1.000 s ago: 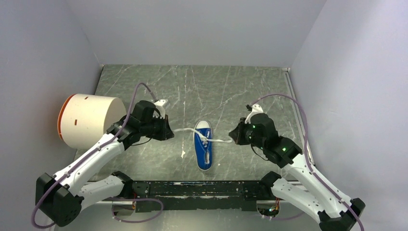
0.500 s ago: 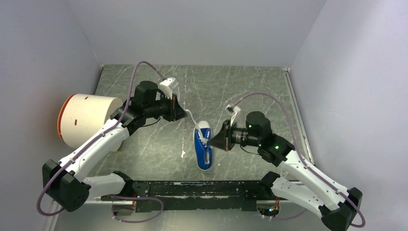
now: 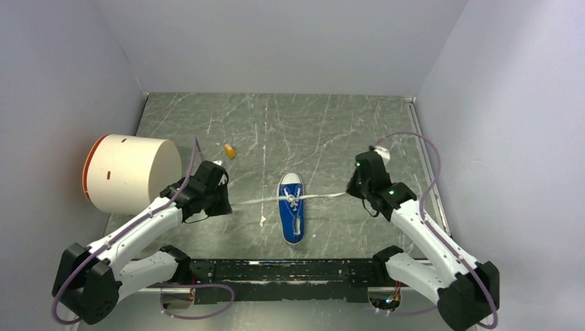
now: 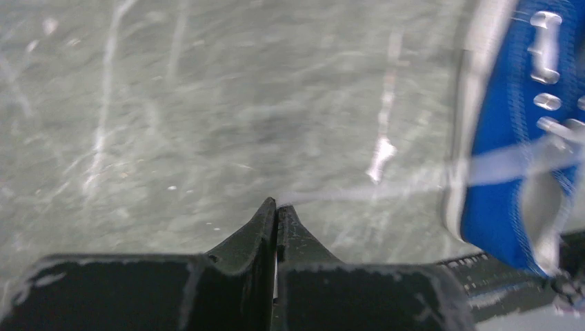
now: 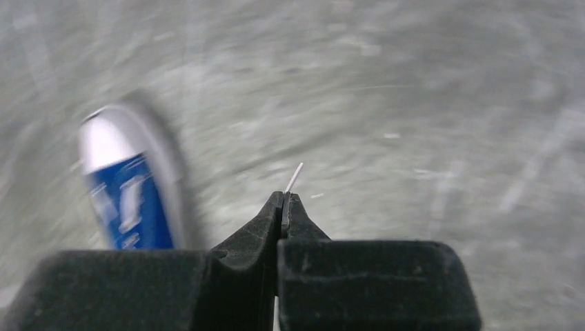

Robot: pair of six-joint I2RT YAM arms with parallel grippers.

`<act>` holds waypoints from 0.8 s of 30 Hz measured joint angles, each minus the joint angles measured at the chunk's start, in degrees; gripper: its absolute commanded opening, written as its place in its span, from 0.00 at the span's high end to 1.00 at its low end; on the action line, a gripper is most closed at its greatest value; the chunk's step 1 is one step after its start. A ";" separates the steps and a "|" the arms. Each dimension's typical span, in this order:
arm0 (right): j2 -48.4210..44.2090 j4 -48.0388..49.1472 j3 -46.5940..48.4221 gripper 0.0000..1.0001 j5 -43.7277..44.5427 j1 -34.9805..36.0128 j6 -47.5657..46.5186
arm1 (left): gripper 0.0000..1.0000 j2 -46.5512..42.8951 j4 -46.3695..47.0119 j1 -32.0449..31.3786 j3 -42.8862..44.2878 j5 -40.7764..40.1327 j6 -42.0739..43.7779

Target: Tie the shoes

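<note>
The shoe (image 3: 291, 210), a small blue sneaker with a white toe cap, lies mid-table with its toe pointing away from the arm bases. Its white laces (image 3: 252, 200) stretch out to both sides from a crossing (image 3: 294, 199) over the tongue. My left gripper (image 3: 228, 205) is shut on the left lace end, left of the shoe. In the left wrist view the lace (image 4: 359, 195) runs from the gripper (image 4: 276, 205) to the shoe (image 4: 514, 124). My right gripper (image 3: 350, 191) is shut on the right lace end, whose tip (image 5: 295, 176) pokes past the gripper (image 5: 284, 198). The shoe (image 5: 131, 196) lies blurred at the left.
A large white cylinder with an orange rim (image 3: 131, 172) lies on its side at the table's left edge, just behind my left arm. A small yellow block (image 3: 229, 150) sits behind the left gripper. Grey walls close in three sides.
Both grippers have swung outward and down from half a second ago: the left came back from the rear, the right withdrew from the shoe. The laces now stretch sideways, and the yellow block is uncovered.
</note>
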 measured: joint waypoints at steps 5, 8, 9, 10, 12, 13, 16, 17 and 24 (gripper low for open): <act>7.52 -1.05 -4.17 1.00 2.54 -17.70 1.46 | 0.95 6.10 0.07 4.96 -1.90 -1.42 -2.73; 10.40 -2.54 -4.52 1.00 4.57 -21.29 2.93 | 0.95 8.96 -0.17 6.75 -1.92 -2.10 -3.93; 10.91 -2.71 -4.52 1.00 5.05 -22.14 3.23 | 0.95 9.20 -0.55 7.13 -1.92 -2.54 -4.31; 11.39 -2.71 -4.52 1.00 5.46 -22.91 3.50 | 0.95 9.20 -1.07 7.50 -1.90 -3.15 -4.79; 12.55 -2.45 -4.52 1.00 6.01 -24.20 3.76 | 0.95 9.27 -2.56 8.13 -1.55 -4.72 -5.53; 13.51 -2.10 -4.52 1.00 6.23 -25.14 3.78 | 0.95 9.46 -3.23 8.52 -1.31 -5.53 -5.70; 16.81 -1.07 -4.52 1.00 6.05 -30.71 3.78 | 0.95 11.04 -4.87 10.38 0.02 -7.30 -6.12; 17.88 -0.98 -4.52 1.00 6.03 -33.05 3.80 | 0.95 11.63 -5.11 10.78 0.39 -7.58 -6.25; 22.21 -0.98 -4.48 1.00 5.90 -38.80 3.76 | 0.95 12.81 -5.33 10.91 0.57 -7.48 -6.29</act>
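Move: Each hand already holds a lace end. The knot on the shoe lies about 20 cm to the left hand's right, 1 cm ahead and 2 cm lower; the shoe's middle is some 3 cm nearer the base than the knot. The orange block is roughly 21 cm ahead of the left hand and 4 cm left, down on the table. From the right hand the knot is about 18 cm left, 1 cm back and 7 cm lower. Keeping their lace ends, both hands pull apart and down, right about 19 cm rightward, left about 7 cm leftward. ##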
